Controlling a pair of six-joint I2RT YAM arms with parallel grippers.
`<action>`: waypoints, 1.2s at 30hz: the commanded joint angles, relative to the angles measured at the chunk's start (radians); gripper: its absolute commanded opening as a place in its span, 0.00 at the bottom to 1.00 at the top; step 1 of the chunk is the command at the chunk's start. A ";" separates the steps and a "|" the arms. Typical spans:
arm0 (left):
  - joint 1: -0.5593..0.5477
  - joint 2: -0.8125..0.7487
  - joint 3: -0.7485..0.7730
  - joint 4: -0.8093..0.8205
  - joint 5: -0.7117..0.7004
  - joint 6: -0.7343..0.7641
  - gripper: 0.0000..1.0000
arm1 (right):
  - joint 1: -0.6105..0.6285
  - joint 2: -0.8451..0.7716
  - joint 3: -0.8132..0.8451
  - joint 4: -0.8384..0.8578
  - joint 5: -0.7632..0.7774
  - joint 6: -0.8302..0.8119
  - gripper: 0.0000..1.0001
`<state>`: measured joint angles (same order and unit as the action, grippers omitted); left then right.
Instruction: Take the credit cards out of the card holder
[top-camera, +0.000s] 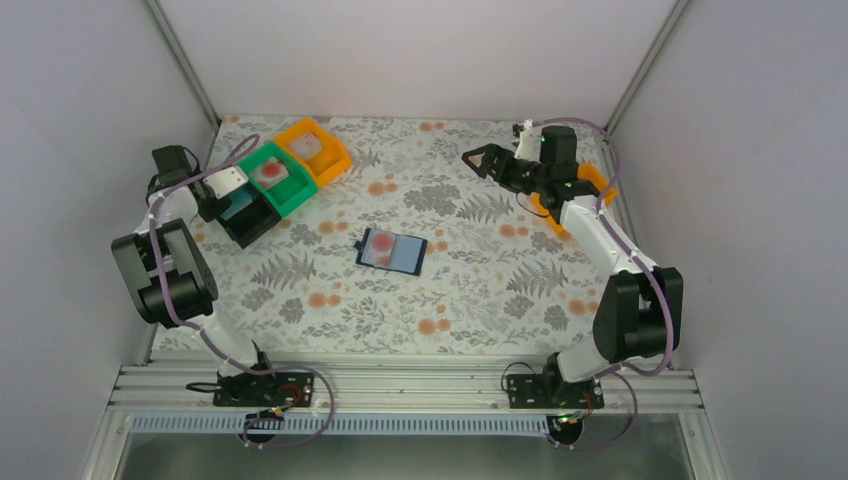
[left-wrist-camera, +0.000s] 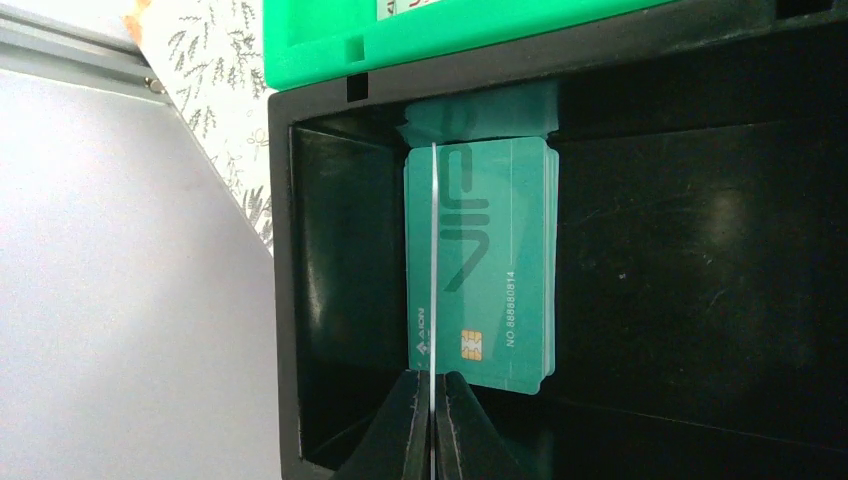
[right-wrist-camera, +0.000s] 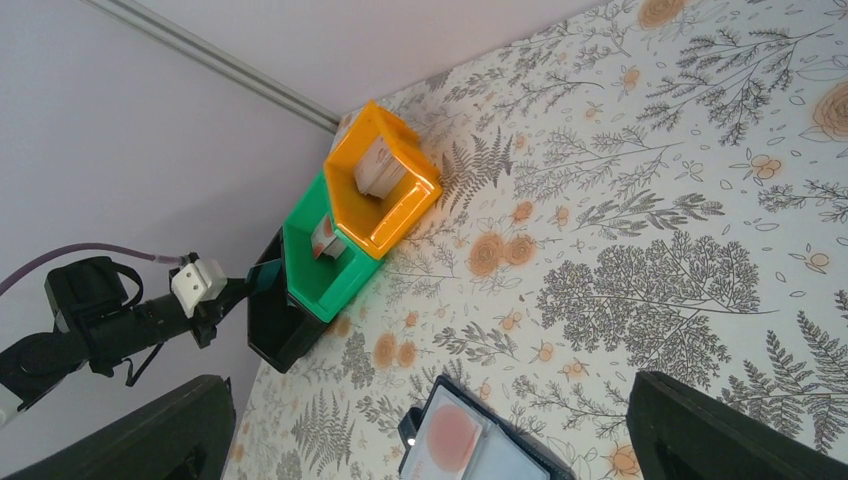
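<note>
The card holder (top-camera: 392, 250) lies open on the floral table, its dark navy edge framing pale inner pockets (right-wrist-camera: 480, 445). A pale card with a reddish blotch (right-wrist-camera: 452, 432) sits in its left pocket. My left gripper (left-wrist-camera: 433, 400) is shut on a thin card seen edge-on (left-wrist-camera: 433, 280), held inside the black bin (left-wrist-camera: 700, 280) over a teal chip card (left-wrist-camera: 490, 270) lying on the bin's floor. My right gripper (top-camera: 480, 160) hovers open at the back right, nothing between its fingers (right-wrist-camera: 730, 430); the holder shows below it.
Three bins stand in a row at the back left: orange (top-camera: 335, 160), green (top-camera: 290, 195) and black (top-camera: 250, 228). The orange and green ones each hold a card. Another orange object (top-camera: 600, 185) sits behind my right arm. White walls close in on three sides.
</note>
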<state>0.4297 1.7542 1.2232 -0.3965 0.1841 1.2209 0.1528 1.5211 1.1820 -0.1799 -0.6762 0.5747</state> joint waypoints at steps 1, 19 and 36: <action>0.004 0.010 -0.020 0.024 -0.054 -0.026 0.02 | -0.011 0.012 0.013 0.002 -0.021 -0.001 0.99; -0.056 0.132 0.023 0.192 -0.252 -0.080 0.10 | -0.018 -0.011 -0.007 -0.008 -0.031 -0.012 0.99; -0.048 0.008 0.108 -0.123 0.047 0.020 0.67 | -0.018 -0.039 -0.008 -0.087 -0.016 -0.076 0.99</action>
<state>0.3710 1.8339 1.2911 -0.4095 0.0959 1.1957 0.1425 1.5208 1.1820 -0.2195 -0.7029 0.5453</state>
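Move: My left hand already pinches a teal card edge-on over the black bin. The stack of teal cards it is meant for lies about 3 cm ahead of that hand, 2 cm to its right and some 6 cm below. At about that depth too, the green bin's middle is roughly 9 cm ahead and 12 cm right, the orange bin's some 15 cm ahead and 20 cm right. From my right hand the stack is about 56 cm left, roughly 2 cm back and 20 cm lower. With my left hand I lower the held card onto the teal stack in the black bin, easing about 3 cm down, forward and left while the wrist rolls its left side up and turns slightly counter-clockwise. Near the bottom my fingers open to about two thirds and let go of the card; then I slip some 3 cm to the right and start to rise, the wrist turning back. ##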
